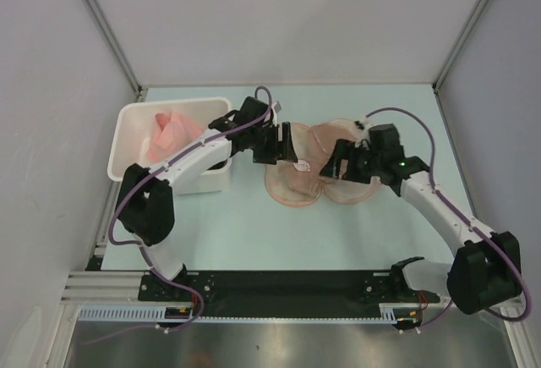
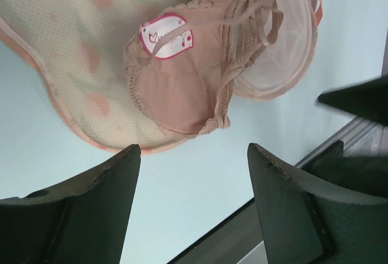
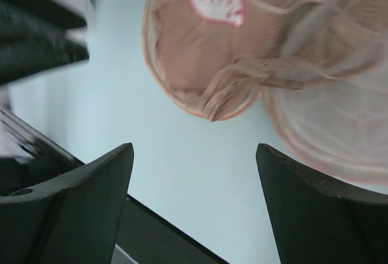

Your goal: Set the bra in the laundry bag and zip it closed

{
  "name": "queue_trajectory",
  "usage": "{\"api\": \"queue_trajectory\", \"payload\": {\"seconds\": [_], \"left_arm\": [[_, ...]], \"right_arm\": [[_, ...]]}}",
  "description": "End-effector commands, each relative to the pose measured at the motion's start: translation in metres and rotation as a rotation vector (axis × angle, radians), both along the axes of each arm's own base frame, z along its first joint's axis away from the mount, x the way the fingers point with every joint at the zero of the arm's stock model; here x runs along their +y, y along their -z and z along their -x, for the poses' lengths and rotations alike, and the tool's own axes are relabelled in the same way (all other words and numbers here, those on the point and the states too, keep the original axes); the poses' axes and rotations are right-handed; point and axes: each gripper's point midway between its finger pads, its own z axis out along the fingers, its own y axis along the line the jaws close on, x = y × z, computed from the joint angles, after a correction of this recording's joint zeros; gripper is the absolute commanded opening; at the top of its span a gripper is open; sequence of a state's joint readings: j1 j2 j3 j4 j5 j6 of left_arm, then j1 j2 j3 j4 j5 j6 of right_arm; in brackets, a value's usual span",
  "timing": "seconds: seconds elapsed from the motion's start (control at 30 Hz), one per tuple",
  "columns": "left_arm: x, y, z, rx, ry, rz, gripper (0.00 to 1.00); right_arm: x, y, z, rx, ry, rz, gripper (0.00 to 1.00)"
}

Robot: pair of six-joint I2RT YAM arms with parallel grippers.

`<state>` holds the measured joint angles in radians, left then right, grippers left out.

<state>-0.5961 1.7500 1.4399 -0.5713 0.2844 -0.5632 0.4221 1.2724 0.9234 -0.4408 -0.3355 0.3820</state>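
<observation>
The laundry bag (image 1: 292,192) lies spread open on the table, a cream two-lobed pouch with a peach rim. The beige bra (image 1: 314,150) rests on its white lining, its cups spread apart and its small pale tag (image 2: 167,36) facing up. My left gripper (image 1: 286,144) hovers at the bag's left side and is open. My right gripper (image 1: 336,163) hovers over the right lobe, also open. In the left wrist view the bra (image 2: 182,88) sits beyond the empty gap of my left gripper (image 2: 194,152). The right wrist view shows the bra (image 3: 206,51) beyond my empty right gripper (image 3: 194,152).
A white plastic bin (image 1: 127,135) holding a pink cloth (image 1: 173,131) stands left of the bag, under the left arm. A black rail (image 1: 287,285) runs along the table's near edge. Grey walls close in the back and both sides.
</observation>
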Motion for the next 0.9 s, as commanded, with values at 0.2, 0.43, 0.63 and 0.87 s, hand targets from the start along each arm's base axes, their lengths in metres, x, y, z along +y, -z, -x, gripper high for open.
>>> {"api": "queue_trajectory", "payload": {"seconds": [0.2,0.43,0.63,0.87], "left_arm": [[-0.012,0.021,0.024,-0.003,0.134,-0.018,0.70],[-0.004,0.046,0.016,0.063,0.097,-0.040,0.75],[-0.001,0.057,0.006,0.099,0.086,-0.023,0.75],[-0.013,0.075,-0.005,0.150,0.098,0.007,0.70]], "right_arm": [[-0.053,-0.001,-0.092,0.095,0.333,-0.276,0.73],[-0.047,0.038,-0.135,0.197,0.424,-0.335,0.59],[-0.044,0.048,-0.151,0.184,0.445,-0.332,0.51],[-0.037,0.065,-0.161,0.222,0.473,-0.306,0.50]]}}
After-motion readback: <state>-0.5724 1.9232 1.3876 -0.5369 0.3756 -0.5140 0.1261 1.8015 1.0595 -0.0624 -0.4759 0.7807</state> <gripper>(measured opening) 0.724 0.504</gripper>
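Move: The bra lies unevenly across the opened laundry bag. Its right cup is about 17 cm ahead of the right hand, 1 cm to the left and 11 below; the labelled left cup is some 12 cm left and 4 ahead of that hand, and the bag's right panel about 9 ahead and 3 right. From the left hand, the labelled cup is about 8 cm right, level fore and aft and 12 below, while the bag's left panel is 5 right and 3 ahead. Towards the bra's right cup, the right hand first swings some 7 cm right, then reaches about 14 cm forward while sinking 7, turning clockwise and tipping down as its fingers half close around the strap area without shutting. The left hand, still open, eases slightly back, then lowers about 8 cm beside the labelled cup, tipping 10 degrees. ##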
